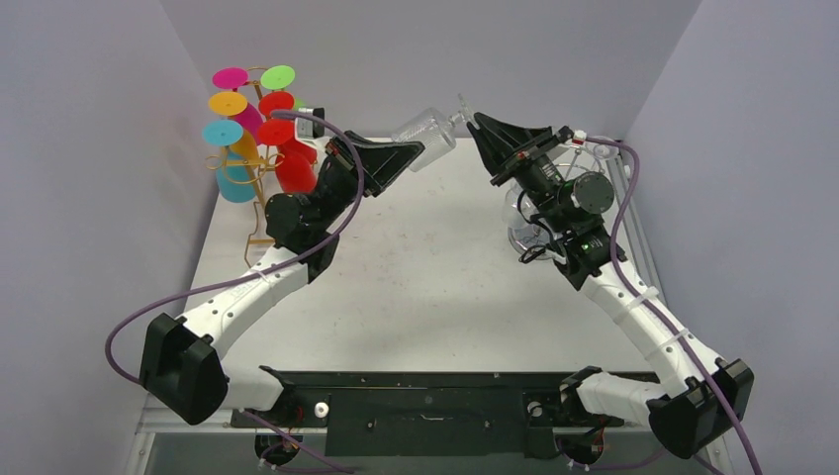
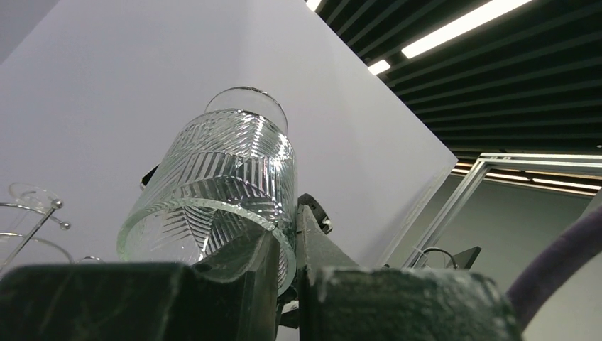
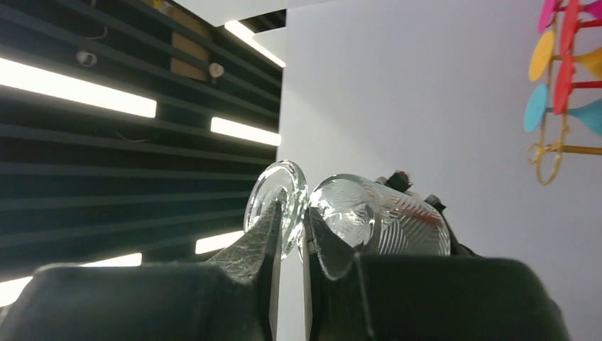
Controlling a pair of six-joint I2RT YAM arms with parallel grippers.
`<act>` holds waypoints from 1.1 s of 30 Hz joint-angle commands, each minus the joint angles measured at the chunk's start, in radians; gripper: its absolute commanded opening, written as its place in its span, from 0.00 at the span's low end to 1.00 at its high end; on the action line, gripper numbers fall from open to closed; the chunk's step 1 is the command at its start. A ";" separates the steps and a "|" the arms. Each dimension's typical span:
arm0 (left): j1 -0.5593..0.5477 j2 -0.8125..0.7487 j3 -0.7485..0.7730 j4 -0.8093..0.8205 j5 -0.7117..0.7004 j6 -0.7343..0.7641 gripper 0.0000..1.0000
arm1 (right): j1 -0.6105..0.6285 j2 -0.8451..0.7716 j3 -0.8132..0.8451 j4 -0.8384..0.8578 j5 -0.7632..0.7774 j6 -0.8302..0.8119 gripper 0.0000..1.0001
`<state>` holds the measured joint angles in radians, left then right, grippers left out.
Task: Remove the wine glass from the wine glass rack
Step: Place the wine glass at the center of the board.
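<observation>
A clear, cut-pattern wine glass (image 1: 427,129) hangs on its side in the air over the table's far middle, held from both ends. My left gripper (image 1: 420,150) is shut on its rim: in the left wrist view one finger sits inside the bowl (image 2: 220,177) and the other outside, at the gripper (image 2: 287,227). My right gripper (image 1: 478,124) is shut on the edge of the foot (image 3: 292,206), with one finger on each face of it. A wire wine glass rack (image 1: 592,156) stands at the far right, behind my right arm.
A gold rack of coloured glasses (image 1: 252,129) stands at the far left, beside my left arm; it also shows in the right wrist view (image 3: 561,78). Another clear glass (image 1: 522,230) sits under my right arm. Grey walls close in on three sides.
</observation>
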<state>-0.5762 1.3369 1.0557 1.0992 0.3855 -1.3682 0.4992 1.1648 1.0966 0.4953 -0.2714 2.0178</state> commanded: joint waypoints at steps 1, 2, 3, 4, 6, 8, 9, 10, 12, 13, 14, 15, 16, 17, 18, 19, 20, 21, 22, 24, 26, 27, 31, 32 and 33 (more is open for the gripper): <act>-0.026 -0.059 0.034 -0.047 -0.003 0.100 0.00 | 0.004 -0.063 0.082 -0.222 -0.026 -0.291 0.13; -0.028 -0.068 0.032 -0.101 -0.013 0.117 0.00 | 0.004 -0.070 0.102 -0.309 -0.015 -0.365 0.27; -0.029 -0.089 0.029 -0.128 -0.016 0.155 0.00 | -0.001 -0.091 0.108 -0.383 -0.005 -0.396 0.34; -0.029 -0.101 0.030 -0.195 -0.024 0.176 0.00 | -0.005 -0.101 0.110 -0.415 0.015 -0.452 0.46; -0.030 -0.138 0.030 -0.298 -0.042 0.241 0.00 | -0.026 -0.131 0.111 -0.499 0.038 -0.519 0.59; -0.030 -0.173 0.030 -0.382 -0.062 0.293 0.00 | -0.052 -0.154 0.114 -0.572 0.049 -0.573 0.66; -0.028 -0.189 0.030 -0.402 -0.068 0.320 0.00 | -0.068 -0.167 0.117 -0.611 0.053 -0.590 0.69; -0.027 -0.194 0.036 -0.451 -0.070 0.332 0.00 | -0.076 -0.174 0.118 -0.631 0.055 -0.629 0.70; -0.027 -0.208 0.069 -0.562 -0.083 0.414 0.00 | -0.092 -0.195 0.134 -0.706 0.077 -0.682 0.72; -0.030 -0.208 0.087 -0.671 -0.099 0.439 0.00 | -0.099 -0.209 0.151 -0.762 0.099 -0.727 0.74; -0.031 -0.204 0.133 -0.729 -0.108 0.499 0.00 | -0.102 -0.223 0.160 -0.791 0.112 -0.749 0.74; -0.035 -0.199 0.158 -0.858 -0.131 0.527 0.00 | -0.105 -0.230 0.182 -0.847 0.140 -0.796 0.75; -0.038 -0.185 0.216 -0.917 -0.145 0.587 0.00 | -0.110 -0.244 0.191 -0.874 0.157 -0.816 0.76; -0.042 -0.174 0.248 -1.039 -0.175 0.617 0.00 | -0.111 -0.249 0.209 -0.924 0.190 -0.858 0.76; -0.046 -0.147 0.311 -1.108 -0.193 0.671 0.00 | -0.116 -0.262 0.217 -0.969 0.206 -0.879 0.77; -0.049 -0.128 0.349 -1.244 -0.234 0.698 0.00 | -0.118 -0.267 0.235 -0.993 0.235 -0.916 0.77; -0.058 -0.093 0.413 -1.304 -0.255 0.751 0.00 | -0.124 -0.275 0.245 -1.037 0.251 -0.935 0.78; -0.062 -0.075 0.443 -1.404 -0.293 0.773 0.00 | -0.126 -0.280 0.261 -1.056 0.284 -0.968 0.78; -0.073 -0.040 0.495 -1.449 -0.329 0.814 0.00 | -0.129 -0.288 0.274 -1.089 0.318 -0.985 0.78; -0.095 0.016 0.562 -1.569 -0.383 0.871 0.00 | -0.133 -0.296 0.296 -1.136 0.360 -1.033 0.79; -0.122 0.076 0.622 -1.696 -0.429 0.918 0.00 | -0.139 -0.298 0.315 -1.184 0.396 -1.074 0.79; -0.128 0.098 0.655 -1.724 -0.439 0.932 0.00 | -0.141 -0.297 0.320 -1.196 0.404 -1.099 0.79; -0.155 0.207 0.688 -1.816 -0.460 0.988 0.00 | -0.170 -0.291 0.334 -1.241 0.390 -1.152 0.81; -0.158 0.219 0.689 -1.826 -0.466 0.992 0.00 | -0.190 -0.287 0.335 -1.251 0.367 -1.163 0.81; -0.157 0.248 0.695 -1.832 -0.468 1.000 0.00 | -0.214 -0.284 0.334 -1.255 0.351 -1.169 0.81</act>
<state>-0.7219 1.5230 1.6897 -0.6209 -0.0242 -0.4618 0.3382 0.8623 1.4075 -0.6907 0.0818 0.9413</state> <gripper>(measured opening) 0.065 0.805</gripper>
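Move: Below the left hand, the centre of the board lies about 50 cm down and 7 cm ahead, nearly in line sideways. The held wine glass's middle is some 4 cm to its right, 2 cm ahead and 3 cm up. From the right hand the glass is about 6 cm left, 2 cm back and 4 cm down; the wine glass rack stands some 22 cm right, 7 cm ahead and 33 cm below. Opening wide, the right fingers let go of the glass's foot end, and that hand backs off about 14 cm to the right and 8 cm down, its wrist rolling. The left keeps its pinch on the rim wall and carries the glass some 18 cm down, mostly late, and 7 cm forward towards the board's centre, rolling about 75 degrees so the fingers dip from up-right to forward-right and down. ##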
